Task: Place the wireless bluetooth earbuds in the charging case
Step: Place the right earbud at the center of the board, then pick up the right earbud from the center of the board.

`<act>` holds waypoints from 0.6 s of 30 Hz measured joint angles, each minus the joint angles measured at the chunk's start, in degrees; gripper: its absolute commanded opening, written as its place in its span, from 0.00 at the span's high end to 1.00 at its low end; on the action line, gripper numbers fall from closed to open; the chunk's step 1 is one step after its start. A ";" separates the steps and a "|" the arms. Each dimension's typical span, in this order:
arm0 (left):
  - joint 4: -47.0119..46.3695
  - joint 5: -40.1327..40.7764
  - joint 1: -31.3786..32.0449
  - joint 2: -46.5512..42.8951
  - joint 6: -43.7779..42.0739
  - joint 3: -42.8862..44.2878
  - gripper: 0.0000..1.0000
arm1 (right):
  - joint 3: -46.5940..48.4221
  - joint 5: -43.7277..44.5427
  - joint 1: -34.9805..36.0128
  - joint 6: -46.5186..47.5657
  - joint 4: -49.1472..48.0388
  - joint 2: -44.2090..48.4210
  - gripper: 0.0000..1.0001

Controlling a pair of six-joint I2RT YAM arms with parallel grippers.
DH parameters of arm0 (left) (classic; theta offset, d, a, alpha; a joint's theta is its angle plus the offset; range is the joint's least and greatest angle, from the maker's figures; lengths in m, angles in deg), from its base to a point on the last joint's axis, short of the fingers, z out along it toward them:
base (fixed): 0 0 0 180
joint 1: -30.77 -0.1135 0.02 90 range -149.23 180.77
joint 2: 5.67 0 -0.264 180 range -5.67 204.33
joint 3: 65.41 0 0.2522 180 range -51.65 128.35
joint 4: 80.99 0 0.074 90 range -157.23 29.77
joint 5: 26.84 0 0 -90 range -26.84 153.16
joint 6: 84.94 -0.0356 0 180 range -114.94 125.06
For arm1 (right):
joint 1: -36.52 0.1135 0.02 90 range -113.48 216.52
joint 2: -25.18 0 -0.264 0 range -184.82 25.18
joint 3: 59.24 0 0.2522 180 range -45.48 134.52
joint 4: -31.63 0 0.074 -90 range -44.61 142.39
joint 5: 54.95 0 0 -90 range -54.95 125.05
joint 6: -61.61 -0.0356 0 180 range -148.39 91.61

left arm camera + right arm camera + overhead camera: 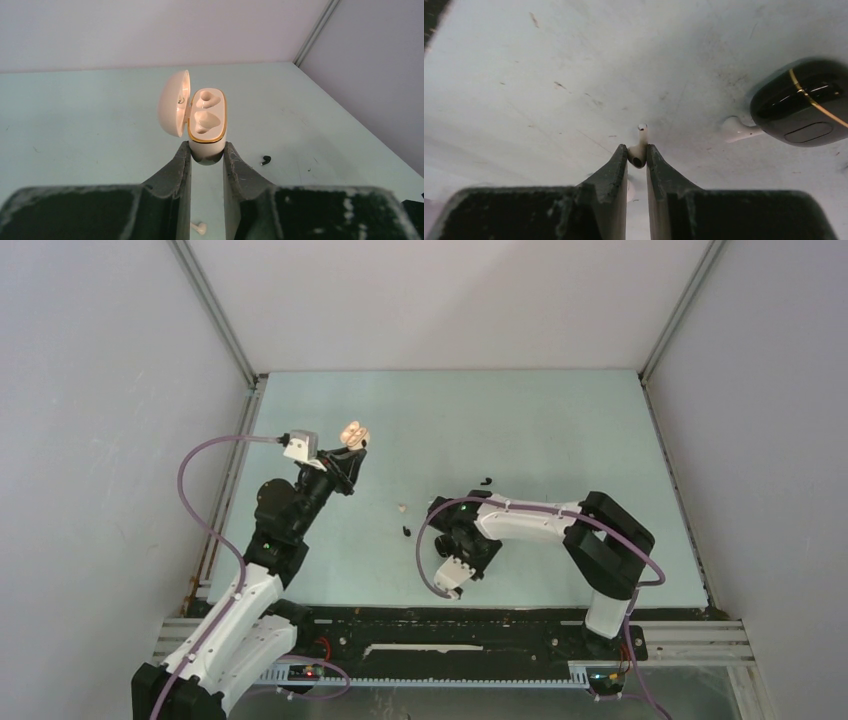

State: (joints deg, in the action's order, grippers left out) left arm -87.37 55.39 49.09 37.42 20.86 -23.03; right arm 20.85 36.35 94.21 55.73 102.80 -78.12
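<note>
My left gripper point(207, 150) is shut on the lower end of a pale charging case point(207, 120) with a gold rim, held above the table. Its lid point(172, 102) hangs open to the left and both sockets look empty. In the top view this case point(354, 433) is at the left, raised. My right gripper point(637, 150) is shut on a white earbud point(638, 155), stem pointing away, close over the table. A second white earbud point(736, 127) lies against a closed black case point(804, 102) with a gold line.
Loose buds lie mid-table: a white one point(401, 507), a black one point(406, 531) and another black one point(486, 480). The left wrist view shows a black bud point(265, 160) to the right and a white bud point(200, 228) under the fingers. Walls enclose the table.
</note>
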 measured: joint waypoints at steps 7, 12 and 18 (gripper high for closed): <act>-0.39 -0.42 0.00 0.17 0.74 0.00 0.99 | -2.80 2.91 -3.37 2.80 -8.81 -0.63 0.56; -0.94 -1.31 0.00 1.29 0.96 0.00 0.99 | -2.93 1.25 -6.99 1.55 -11.54 2.73 0.51; -1.66 -3.34 -0.02 3.04 2.25 0.00 0.99 | -1.40 -8.04 -15.17 -8.22 -10.64 15.15 0.58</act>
State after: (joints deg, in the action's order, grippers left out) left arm -89.03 52.05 49.07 40.46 23.11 -23.03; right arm 19.45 28.31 79.04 47.51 92.15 -62.98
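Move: The right earbud is already pinched in the right hand's downward fingers, low over the board; its resting spot is about 2 cm ahead and 2 cm below. A white earbud lies some 5 cm left and 2 cm ahead of that hand, with the black case roughly 8 cm left and 2 cm ahead; the white case sits about 8 cm right and 5 cm ahead. From the left hand, the spot is some 23 cm right, 9 cm back and 28 cm below. The right earbud is carried a little forward and down by the right hand and let go as the fingers open, the hand dipping about 1 cm. Still going forward, some 7 cm in all, the empty hand then climbs about 8 cm off the board, its left side rolling up as it twists clockwise. The left hand keeps its grip on the open case, easing slightly right and down. ##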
